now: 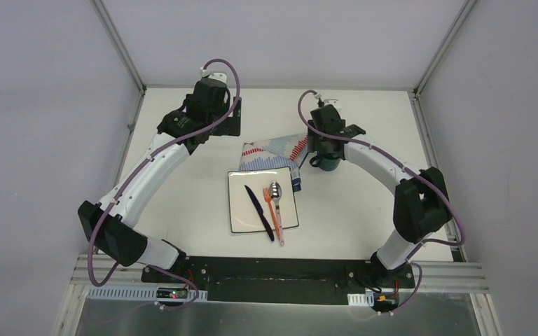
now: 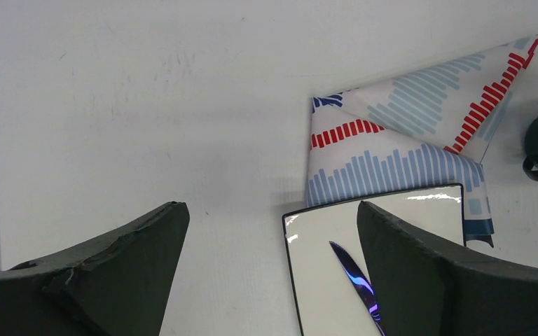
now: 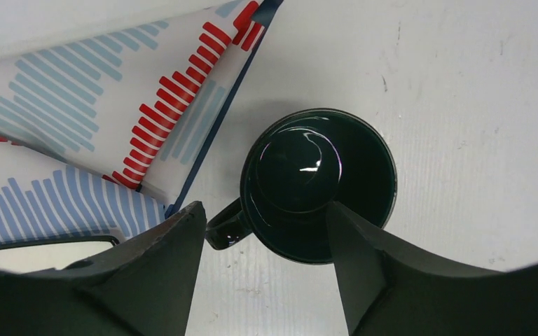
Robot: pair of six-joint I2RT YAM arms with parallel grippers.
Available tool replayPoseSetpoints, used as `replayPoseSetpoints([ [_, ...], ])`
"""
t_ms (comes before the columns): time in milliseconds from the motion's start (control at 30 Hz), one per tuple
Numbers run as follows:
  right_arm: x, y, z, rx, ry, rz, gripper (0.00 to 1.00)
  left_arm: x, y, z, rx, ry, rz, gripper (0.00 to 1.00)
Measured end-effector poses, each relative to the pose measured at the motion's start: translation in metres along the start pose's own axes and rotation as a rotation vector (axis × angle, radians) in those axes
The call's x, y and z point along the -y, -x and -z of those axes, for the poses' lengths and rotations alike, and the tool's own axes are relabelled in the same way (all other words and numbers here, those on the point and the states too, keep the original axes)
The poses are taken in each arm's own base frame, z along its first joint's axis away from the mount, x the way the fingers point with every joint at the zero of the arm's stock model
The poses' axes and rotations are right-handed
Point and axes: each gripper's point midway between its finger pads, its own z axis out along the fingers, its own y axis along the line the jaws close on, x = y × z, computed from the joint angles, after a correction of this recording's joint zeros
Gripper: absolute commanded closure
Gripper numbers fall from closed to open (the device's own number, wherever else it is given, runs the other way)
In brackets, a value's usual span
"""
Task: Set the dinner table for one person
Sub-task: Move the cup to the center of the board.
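The white dinner table point(image 1: 182, 189) carries a white square plate point(image 1: 242, 210) with a dark blue knife point(image 1: 259, 212), an orange fork point(image 1: 274, 217) and a spoon point(image 1: 276, 190) lying on it. A striped red-blue-white cloth point(image 1: 273, 150) lies folded behind the plate, partly under it. A dark green mug point(image 3: 308, 168) stands right of the cloth. My right gripper point(image 3: 265, 210) is open directly over the mug's handle side, one finger outside by the handle, the other over the mug's mouth. My left gripper point(image 2: 273, 231) hangs open above the plate's point(image 2: 315, 266) far left corner, holding nothing.
Grey aluminium rails point(image 1: 122, 52) edge the tabletop, with grey walls around it. Bare white surface lies left of the plate point(image 2: 147, 105) and right of the mug point(image 3: 476, 140). The arm bases sit along the near edge point(image 1: 273, 280).
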Motion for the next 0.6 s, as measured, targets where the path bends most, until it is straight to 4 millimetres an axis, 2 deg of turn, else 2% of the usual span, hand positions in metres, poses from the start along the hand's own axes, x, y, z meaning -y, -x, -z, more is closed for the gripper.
replayPoseSetpoints([
  [300,-0.008,-0.009,-0.019,-0.049,0.009,0.002,0.44,-0.003,-0.001,-0.003,-0.004,0.021,-0.003,0.04],
  [433,-0.008,-0.015,-0.028,-0.072,0.007,-0.002,0.62,-0.003,-0.002,-0.004,-0.005,0.022,-0.004,0.04],
  [600,-0.009,-0.023,-0.039,-0.104,0.004,-0.004,0.77,-0.003,-0.003,-0.005,-0.01,0.023,-0.005,0.04],
])
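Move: The cup's middle lies about 8 cm below the right hand, some 3 cm to its right and about 1 cm ahead; the cup's left wall is nearly under the gap between the fingers. From this hand the folded napkin lies roughly 13 cm to the left and 1 cm ahead, and the plate about 17 cm left and 11 cm back, both flat on the table. From the left hand the cup is some 29 cm right, 3 cm ahead and 22 cm lower. The right hand's fingers close around the cup's left wall, one outside and one down inside the rim, from well open to about a third open; whether they pinch it yet can't be made out. Meanwhile the hand sinks some 4.5 cm, edging forward about 1 cm, and the wrist tips about 5 degrees farther down. ##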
